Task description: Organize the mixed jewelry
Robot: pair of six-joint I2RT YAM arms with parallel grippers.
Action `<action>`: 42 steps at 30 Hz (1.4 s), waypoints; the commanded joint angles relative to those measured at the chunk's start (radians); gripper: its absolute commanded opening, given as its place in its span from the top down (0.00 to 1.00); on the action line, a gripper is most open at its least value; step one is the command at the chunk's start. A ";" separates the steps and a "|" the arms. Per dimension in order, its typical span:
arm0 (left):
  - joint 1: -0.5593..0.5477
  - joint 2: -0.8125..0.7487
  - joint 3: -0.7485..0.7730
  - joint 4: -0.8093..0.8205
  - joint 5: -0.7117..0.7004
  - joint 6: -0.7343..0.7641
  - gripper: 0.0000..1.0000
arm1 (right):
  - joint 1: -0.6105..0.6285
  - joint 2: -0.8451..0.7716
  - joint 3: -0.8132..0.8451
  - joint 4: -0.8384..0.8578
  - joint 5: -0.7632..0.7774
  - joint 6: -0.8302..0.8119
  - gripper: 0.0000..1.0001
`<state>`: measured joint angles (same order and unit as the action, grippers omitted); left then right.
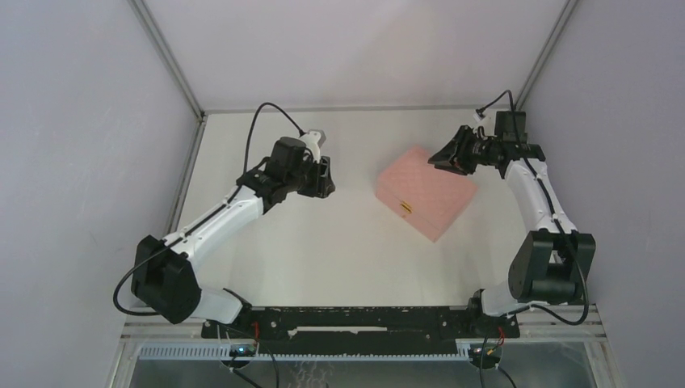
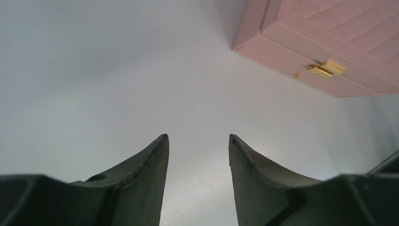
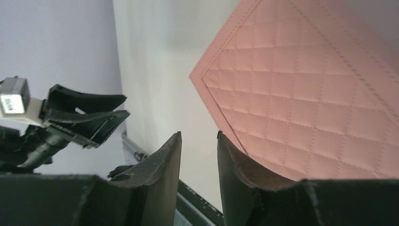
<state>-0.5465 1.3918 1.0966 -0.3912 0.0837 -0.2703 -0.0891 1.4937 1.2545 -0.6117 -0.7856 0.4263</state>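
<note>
The mixed jewelry is out of view in all three views. A closed pink quilted box lies on the white table right of centre, its gold clasp facing the near side. My left gripper hovers left of the box, open and empty; in the left wrist view, bare table shows between the fingers of the left gripper, and the box sits up to the right. My right gripper is over the box's far right corner, also open and empty. In the right wrist view the right gripper sits beside the lid.
Grey walls close in the white table on the left, back and right. A black rail with both arm bases runs along the near edge. The left gripper appears in the right wrist view, apart from the box.
</note>
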 commanded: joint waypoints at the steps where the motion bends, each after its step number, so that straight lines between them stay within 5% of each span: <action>1: -0.003 0.039 0.118 0.045 0.139 -0.035 0.46 | 0.018 -0.124 0.015 -0.011 0.232 -0.038 0.60; 5: -0.029 0.106 0.218 0.044 0.151 -0.077 0.47 | 0.204 -0.168 0.026 -0.049 0.543 -0.075 0.79; 9: -0.028 0.116 0.241 0.042 0.126 -0.096 0.47 | 0.362 -0.116 0.064 -0.110 0.693 -0.095 0.92; 19: 0.014 0.058 0.118 0.006 0.081 -0.090 0.46 | 0.450 0.212 -0.023 -0.120 0.775 -0.097 0.97; 30: 0.036 -0.020 0.096 -0.018 0.035 -0.098 0.45 | 0.479 -0.060 0.102 -0.122 0.917 -0.103 0.91; 38: 0.039 -0.017 0.123 -0.033 0.038 -0.105 0.44 | 0.541 -0.050 -0.260 -0.002 0.889 0.041 0.91; 42: 0.039 -0.013 0.121 -0.033 0.046 -0.105 0.44 | 0.540 -0.049 -0.282 -0.007 0.877 0.053 0.94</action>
<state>-0.5144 1.4059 1.1748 -0.4316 0.1238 -0.3599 0.4412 1.4006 1.0317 -0.5732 0.1013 0.4343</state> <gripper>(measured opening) 0.558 0.072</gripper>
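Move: The closed jewelry box sits under the right gripper. The middle of its lid's front edge, the spot to press, is about 5 cm back, 4 cm left and 10 cm below; the gold latch is just beyond, 6 cm back, 6 cm left and 12 cm down. The lid's middle lies some 3 cm back, 1 cm left and 10 cm below the right gripper. From the left gripper, that front edge is about 16 cm right, 1 cm ahead and 6 cm down. Shut the right fingers while rolling them some 40 degrees to point steeply down, swing about 5 cm left and drop roughly 10 cm onto the box lid. Lift around 7 cm, then come back and down again, pressing the closed tips on the front edge beside the latch. Let the left gripper, half open and empty, swing right and up, then return. ##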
